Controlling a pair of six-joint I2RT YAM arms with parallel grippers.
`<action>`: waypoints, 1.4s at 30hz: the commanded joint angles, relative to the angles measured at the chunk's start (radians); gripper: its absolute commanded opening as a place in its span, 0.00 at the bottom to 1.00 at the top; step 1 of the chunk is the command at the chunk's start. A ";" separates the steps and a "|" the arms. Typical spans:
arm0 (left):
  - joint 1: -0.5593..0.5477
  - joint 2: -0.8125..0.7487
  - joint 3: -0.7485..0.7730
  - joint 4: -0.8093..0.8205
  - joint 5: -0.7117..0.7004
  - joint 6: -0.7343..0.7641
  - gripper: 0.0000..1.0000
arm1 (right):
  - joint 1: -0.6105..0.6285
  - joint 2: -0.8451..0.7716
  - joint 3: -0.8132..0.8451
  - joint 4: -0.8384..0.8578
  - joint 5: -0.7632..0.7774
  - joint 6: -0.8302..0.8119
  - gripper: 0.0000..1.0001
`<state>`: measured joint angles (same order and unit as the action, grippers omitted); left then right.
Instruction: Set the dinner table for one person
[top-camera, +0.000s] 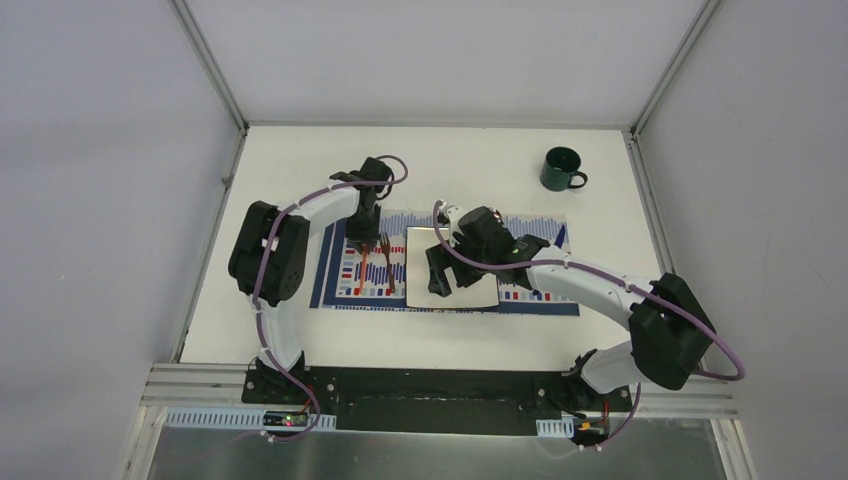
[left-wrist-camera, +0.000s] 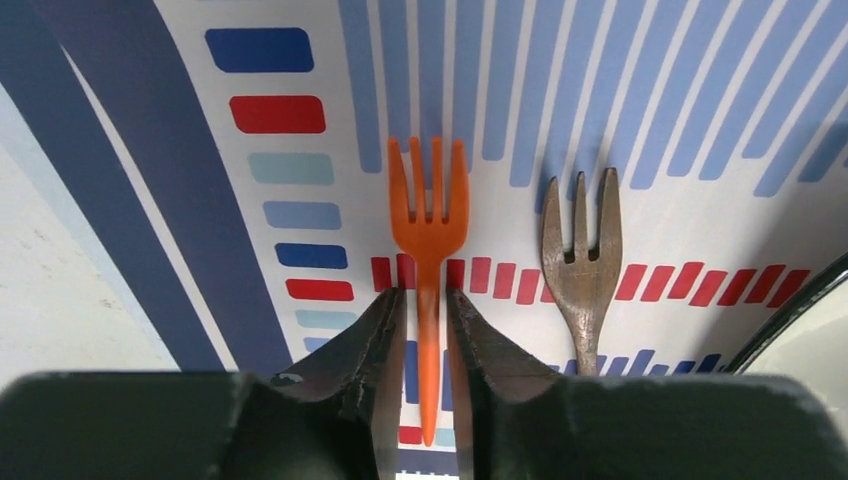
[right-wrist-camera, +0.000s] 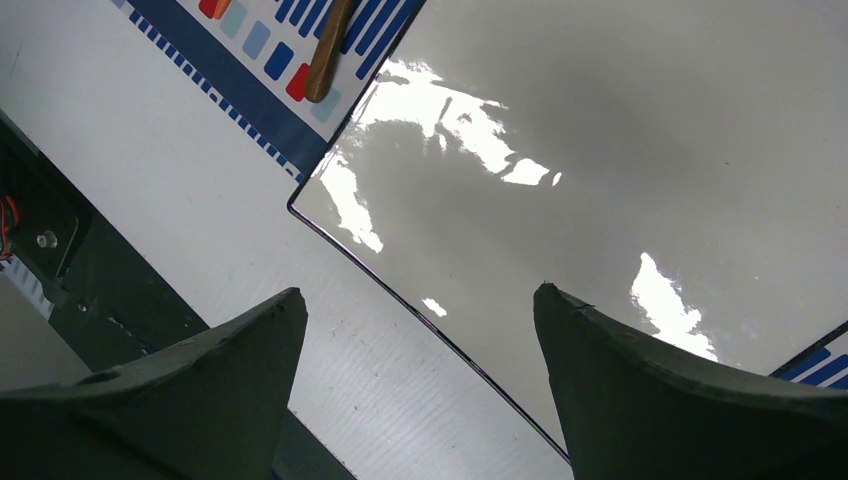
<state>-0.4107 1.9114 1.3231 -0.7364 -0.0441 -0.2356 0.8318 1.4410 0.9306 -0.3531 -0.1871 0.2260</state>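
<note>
The dinner table (top-camera: 300, 170) carries a striped placemat (top-camera: 540, 225) with a square white plate (top-camera: 418, 245) on it. Left of the plate an orange fork (left-wrist-camera: 428, 215) and a brown wooden fork (left-wrist-camera: 581, 260) lie side by side on the mat, tines pointing away. My left gripper (left-wrist-camera: 427, 295) straddles the orange fork's handle, with a thin gap showing on each side, so it is narrowly open. My right gripper (right-wrist-camera: 420, 295) hangs wide open over the plate's (right-wrist-camera: 560, 140) near-left edge and holds nothing.
A dark green mug (top-camera: 562, 168) stands on the table at the back right, off the mat. The black base rail (right-wrist-camera: 60, 260) runs along the table's near edge. The plate's rim (left-wrist-camera: 815, 350) lies just right of the wooden fork.
</note>
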 joint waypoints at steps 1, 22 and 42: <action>0.010 -0.005 0.021 -0.007 0.007 0.019 0.31 | 0.005 0.013 0.031 0.016 0.013 -0.007 0.88; 0.009 -0.416 -0.099 -0.065 -0.128 -0.036 0.99 | 0.048 0.370 0.386 0.037 -0.032 0.034 0.82; 0.006 -0.703 -0.231 0.015 -0.081 -0.100 0.99 | 0.159 0.643 0.653 -0.136 0.312 0.044 0.12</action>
<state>-0.3958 1.2934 1.0901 -0.7883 -0.1352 -0.3077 0.9874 2.0590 1.5665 -0.4316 0.0189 0.2508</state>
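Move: The left hand holds the orange fork down on the mat, its pads just ahead of the fork's middle, which lies about 3 cm back and level in height; the brown fork is some 7 cm to the right and 3 cm back. From the right hand, the brown fork's middle lies roughly 10 cm ahead, 14 cm left and 6 cm below; at that height, the orange fork is about 10 cm ahead and 21 cm left, and the plate's middle 11 cm ahead and 2 cm right. The left fingers open wide and let go of the orange fork, then the hand lifts about 12 cm clear, also drawing back and drifting left, its fingers tilting some 20 degrees forward. The right hand first sinks a little, then sweeps about 13 cm left and 6 cm forward over the plate towards the brown fork, dipping again at its handle as its wide-open fingers close almost shut there; whether they already pinch the handle can't be told. ##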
